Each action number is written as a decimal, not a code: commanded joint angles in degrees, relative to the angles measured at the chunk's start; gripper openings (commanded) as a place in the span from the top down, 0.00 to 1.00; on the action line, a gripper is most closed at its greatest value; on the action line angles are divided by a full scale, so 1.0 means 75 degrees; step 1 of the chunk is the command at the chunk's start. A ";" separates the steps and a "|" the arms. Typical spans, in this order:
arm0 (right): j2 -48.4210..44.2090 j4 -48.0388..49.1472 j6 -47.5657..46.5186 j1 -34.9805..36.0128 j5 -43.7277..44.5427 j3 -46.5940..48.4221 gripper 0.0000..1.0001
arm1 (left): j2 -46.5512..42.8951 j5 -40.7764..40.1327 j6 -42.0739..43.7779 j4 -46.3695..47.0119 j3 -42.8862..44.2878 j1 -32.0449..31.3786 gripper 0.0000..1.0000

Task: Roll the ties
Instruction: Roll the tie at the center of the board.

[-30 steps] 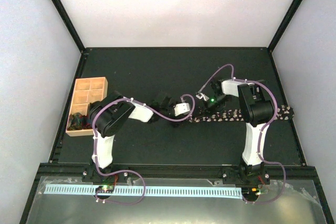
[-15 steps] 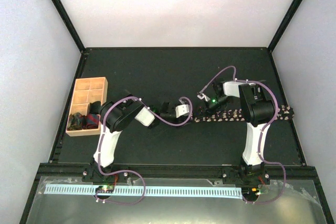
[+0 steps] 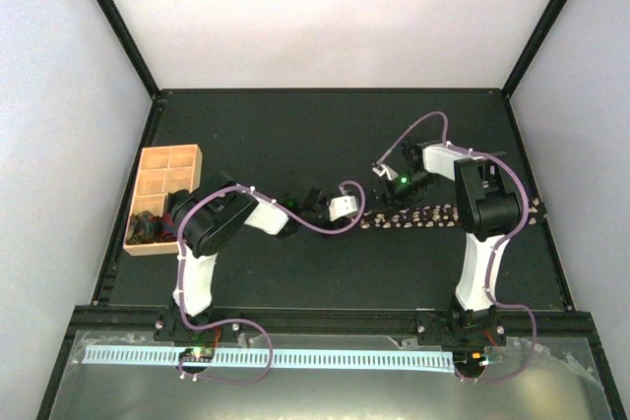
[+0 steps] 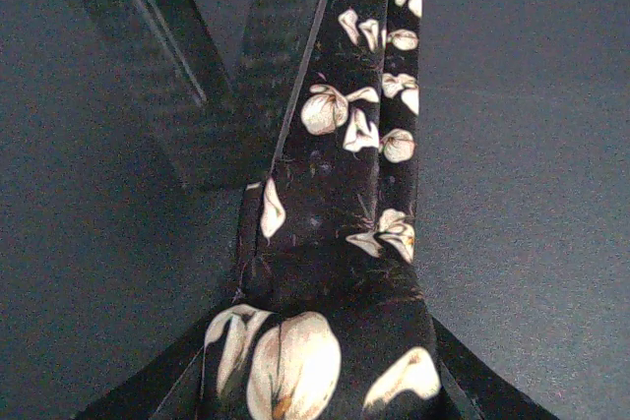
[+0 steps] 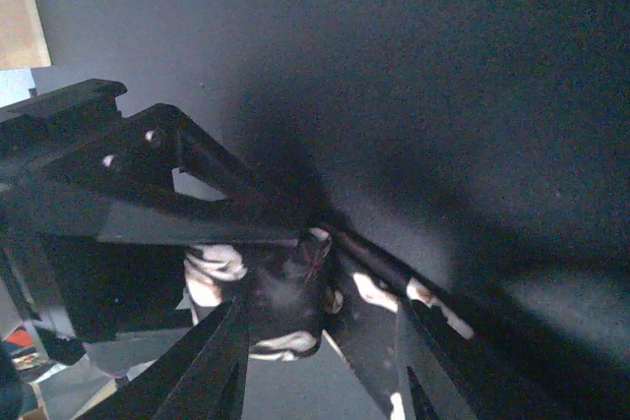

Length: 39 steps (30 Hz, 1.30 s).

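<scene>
A dark tie with pale flowers lies stretched across the right half of the black table. Its left end is folded into a small roll. My left gripper is shut on that roll, one finger on each side of it; from above it sits at the tie's left end. My right gripper hangs just over the same roll with its jaws apart and open. From above, the right gripper is right next to the left one. The right fingers show as dark bars beside the tie.
A tan wooden compartment tray stands at the table's left edge, with dark rolled fabric in its near compartments. Purple cables loop along both arms. A black frame rail borders the table's near edge.
My left gripper has closed on the tie's rolled end. My right gripper, shut a second ago, has opened and drawn slightly back. The tie has shifted slightly left.
</scene>
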 commanded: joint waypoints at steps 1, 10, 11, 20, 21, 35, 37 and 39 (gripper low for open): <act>-0.0411 -0.0354 -0.0065 0.0133 -0.0033 0.0124 0.58 | 0.0080 -0.0816 0.0336 -0.2180 0.0110 0.0010 0.60; 0.0016 0.0279 0.0720 0.0882 -0.0488 0.0058 0.62 | 0.0082 -0.0986 0.0646 -0.2702 0.0288 -0.0025 0.59; 0.0053 0.0271 0.0720 0.0921 -0.0476 0.0106 0.64 | 0.0083 -0.1012 0.0652 -0.2714 0.0288 -0.0035 0.59; 0.0134 0.0031 0.0415 0.0826 0.0250 -0.0045 0.98 | 0.0028 -0.1128 0.0468 -0.2739 0.0208 -0.0028 0.56; 0.0116 0.0089 0.0410 0.0767 0.0268 -0.0124 0.98 | 0.0017 -0.1142 0.0376 -0.2679 0.0191 -0.0009 0.52; 0.0534 0.0463 -0.0255 -0.0363 0.0263 -0.0827 0.98 | 0.0010 0.1233 -0.0448 0.0623 -0.0587 0.0508 0.14; 0.0500 0.0432 -0.0223 -0.0428 0.0515 -0.0800 0.98 | 0.0233 0.1255 -0.0460 0.0834 -0.0464 0.0450 0.14; 0.0491 0.0386 -0.0232 -0.0455 0.0699 -0.0776 0.98 | 0.0480 0.1306 -0.0424 0.1044 -0.0358 0.0366 0.14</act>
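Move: The rolled end of the tie is already between my left fingers, practically at the hand point. From my right hand, which hangs half open just beyond it, the roll lies about 3 cm to the left, 2 cm back and 2 cm lower. The flat rest of the tie runs off to the right, its middle some 16 cm to the right of my right hand, 1 cm back and about 3 cm below. While my left hand keeps the roll still, my right rises a centimetre, swings about 4 cm left and 2 cm back to the roll, and closes there. My right fingers then draw some 5 cm to the right and 2 cm down, staying shut on the tie beside the roll, as my left opens wide, backs off 3 cm left and starts to return. ##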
